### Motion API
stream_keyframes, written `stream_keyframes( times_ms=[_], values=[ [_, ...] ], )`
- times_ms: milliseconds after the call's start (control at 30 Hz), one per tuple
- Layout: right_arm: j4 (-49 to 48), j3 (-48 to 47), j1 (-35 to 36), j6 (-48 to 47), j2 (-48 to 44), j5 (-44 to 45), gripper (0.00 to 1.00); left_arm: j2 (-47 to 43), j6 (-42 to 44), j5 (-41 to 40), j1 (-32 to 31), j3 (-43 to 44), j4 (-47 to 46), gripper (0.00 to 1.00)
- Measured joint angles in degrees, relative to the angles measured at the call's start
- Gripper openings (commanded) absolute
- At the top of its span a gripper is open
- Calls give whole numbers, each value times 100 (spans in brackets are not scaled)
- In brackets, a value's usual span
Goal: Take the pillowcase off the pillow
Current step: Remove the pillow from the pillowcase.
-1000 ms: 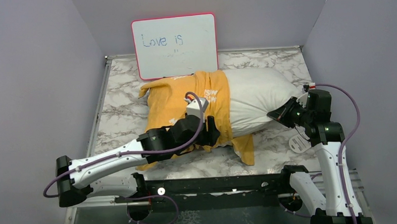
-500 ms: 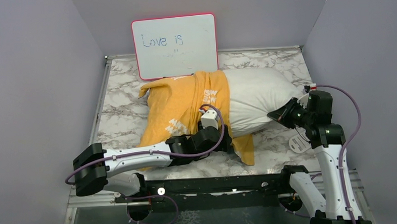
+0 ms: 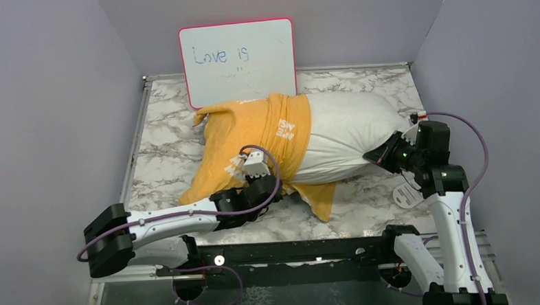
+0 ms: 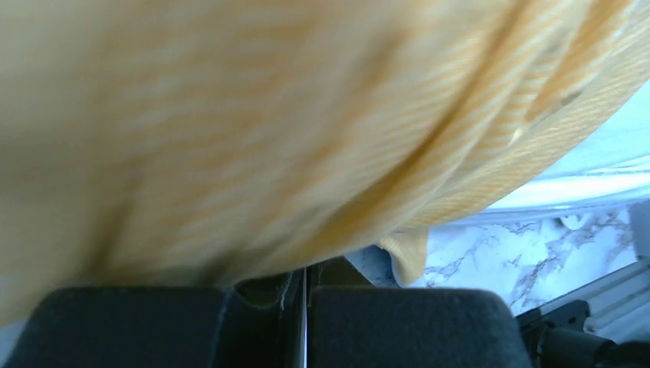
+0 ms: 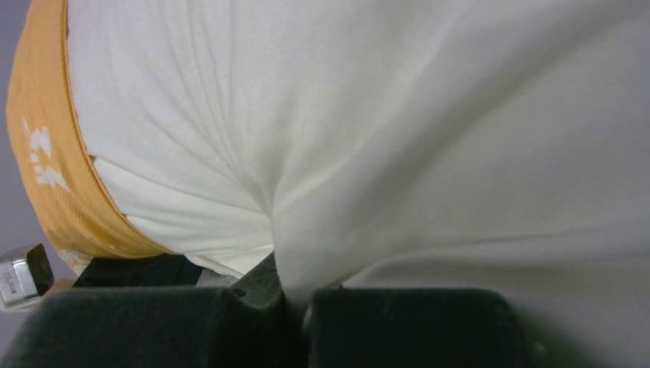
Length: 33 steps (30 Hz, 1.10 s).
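The yellow-orange pillowcase [image 3: 253, 136] covers the left half of the white pillow [image 3: 349, 132], whose right half lies bare. My left gripper [image 3: 281, 188] is at the pillowcase's near edge and is shut on it. In the left wrist view the gripper [image 4: 305, 287] has its jaws together under taut, blurred pillowcase fabric [image 4: 268, 138]. My right gripper [image 3: 372, 155] is shut on the pillow's right end. The right wrist view shows that gripper [image 5: 295, 295] with a fold of white pillow [image 5: 383, 138] pinched between its fingers, and the pillowcase's hem [image 5: 54, 169] at the far left.
A pink-framed whiteboard [image 3: 238, 61] leans on the back wall behind the pillow. A small white slotted disc [image 3: 407, 196] lies by the right arm. The marble table [image 3: 164, 150] is walled at the back and on both sides, with a black rail [image 3: 292, 251] along its near edge.
My left gripper reached right with its jaws wide, shut, and drew back left. The pillowcase shifted left with it, its lower flap and left corner included. The right arm stayed put.
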<state>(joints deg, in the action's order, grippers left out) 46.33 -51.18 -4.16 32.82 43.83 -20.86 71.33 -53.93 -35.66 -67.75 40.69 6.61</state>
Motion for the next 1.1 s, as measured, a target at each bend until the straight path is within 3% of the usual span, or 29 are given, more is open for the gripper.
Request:
stream_keyframes(
  times_ms=[167,233,267,300,467,600,800,900,1033,1100],
  values=[
    [-13,-11,13,-203,144,-2,1,-1298,-525,-42,2,-798,332,1],
    [-48,-7,35,-258,118,-13,0,-1818,-452,48,13,-1086,221,28],
    [-68,4,42,-284,96,-31,1,-2015,-363,98,20,-1196,146,49],
    [-109,28,44,-304,63,-11,4,-2166,-214,195,33,-1259,107,61],
    [-146,177,33,52,-9,824,5,-2472,413,885,81,-870,372,79],
    [-136,431,-15,483,-160,1180,7,-2245,929,1349,105,505,859,83],
    [-2,629,-48,699,-557,778,12,-1200,1644,1266,424,2776,1537,94],
    [96,706,-55,595,-730,695,19,-219,1989,1399,1062,3742,1825,95],
    [352,710,-57,341,-879,608,28,940,2393,2098,2092,4109,2033,95],
    [442,688,-59,221,-920,428,32,1410,2575,2459,2452,4227,2124,89]
  ],
)
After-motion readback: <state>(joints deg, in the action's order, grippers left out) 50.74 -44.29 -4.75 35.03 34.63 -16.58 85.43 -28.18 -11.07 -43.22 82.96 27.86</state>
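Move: The left hand's shut fingers hold the pillowcase by its near side. The far part of the bunched rim fold, where that hand goes next, lies some 14 cm ahead, 3 cm right and 8 cm higher; the bare pillow's middle is about 12 cm ahead and 20 cm right. From the right hand, which pinches the pillow's near right side, that rim fold lies roughly 23 cm left and 13 cm ahead, about level. The left hand drags the near side of the pillowcase some 5 cm left and slightly back, then opens wide, comes free and climbs over 20 cm before reaching forward and down, fingers open, to just above the far part of the rim fold, ending about 13 cm ahead and 14 cm up from its start. Meanwhile the right hand shifts 3 cm right and 3 cm down, then eases back about as far while its fingers part a little and let go of the pillow. ##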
